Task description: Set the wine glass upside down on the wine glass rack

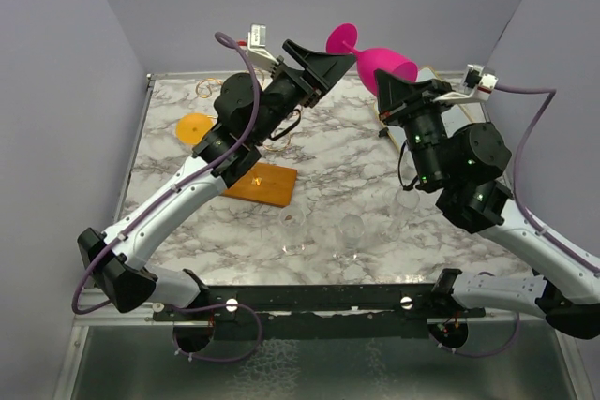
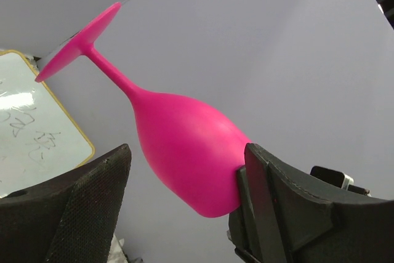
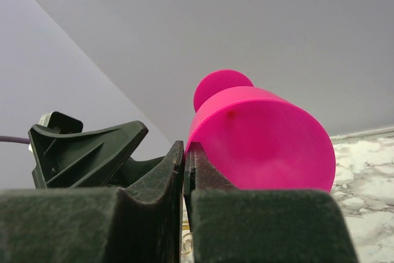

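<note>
The pink wine glass (image 1: 382, 63) hangs high over the back of the table, tilted, with its foot (image 1: 342, 39) toward the back left. My right gripper (image 1: 396, 89) is shut on its rim, with the rim wall (image 3: 265, 146) pinched between the fingers (image 3: 175, 170). My left gripper (image 2: 188, 152) is open around the bowl (image 2: 184, 146); the right finger (image 2: 271, 195) is at the bowl's side and the left finger (image 2: 92, 195) stands apart. The wine glass rack (image 1: 265, 185) shows its orange-brown wooden base on the table, with its wire mostly hidden under the left arm.
An orange disc (image 1: 194, 126) lies at the back left, with a gold wire curl (image 1: 204, 88) behind it. Clear glasses (image 1: 352, 229) stand on the marble table (image 1: 328, 175) near the front middle. Grey walls close in the back and sides.
</note>
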Available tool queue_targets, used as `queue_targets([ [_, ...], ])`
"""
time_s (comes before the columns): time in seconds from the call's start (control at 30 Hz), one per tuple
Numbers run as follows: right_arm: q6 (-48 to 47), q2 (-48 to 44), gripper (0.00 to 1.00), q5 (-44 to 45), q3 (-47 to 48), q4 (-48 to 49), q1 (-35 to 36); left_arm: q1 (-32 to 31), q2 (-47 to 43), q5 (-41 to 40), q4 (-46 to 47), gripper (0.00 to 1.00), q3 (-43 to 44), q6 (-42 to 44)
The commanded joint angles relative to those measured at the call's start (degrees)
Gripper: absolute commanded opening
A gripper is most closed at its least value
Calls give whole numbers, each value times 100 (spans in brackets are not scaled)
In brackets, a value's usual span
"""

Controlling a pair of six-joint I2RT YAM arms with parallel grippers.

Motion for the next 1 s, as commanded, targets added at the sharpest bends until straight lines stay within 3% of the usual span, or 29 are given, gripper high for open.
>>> queue_targets([
  [0.0,79,11,1,-456,138,387,-25,-55,60,-645,150,77,133,-300],
  [0.3,114,-158,1,-1459,-22,610,-25,-77,203,-1301,272,68,106,-1210],
  [0.97,753,-476,1,-2021,-464,378,-25,-68,-5,-2276,1147,16,60,-657],
])
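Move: From the open left gripper, the stem of the pink wine glass lies about 6 cm ahead, 4 cm to the right and 2 cm lower. The right gripper, pinching this glass at its rim, is 2 cm back, 8 cm right and 4 cm lower; the stem is roughly 8 cm ahead of it, 4 cm left and 2 cm up. The rack stands about level ahead-wise, 13 cm left of the left gripper and some 35 cm down. Bring the left gripper forward some 3 cm, then left and up about 3 cm, swinging its fingers some 15 degrees counter-clockwise, and draw them nearly shut around the stem just under the foot. Meanwhile keep the rim pinched and carry the right gripper back about 4 cm, left 3 cm and slightly up, turning counter-clockwise to swing the stem between the left fingers. ##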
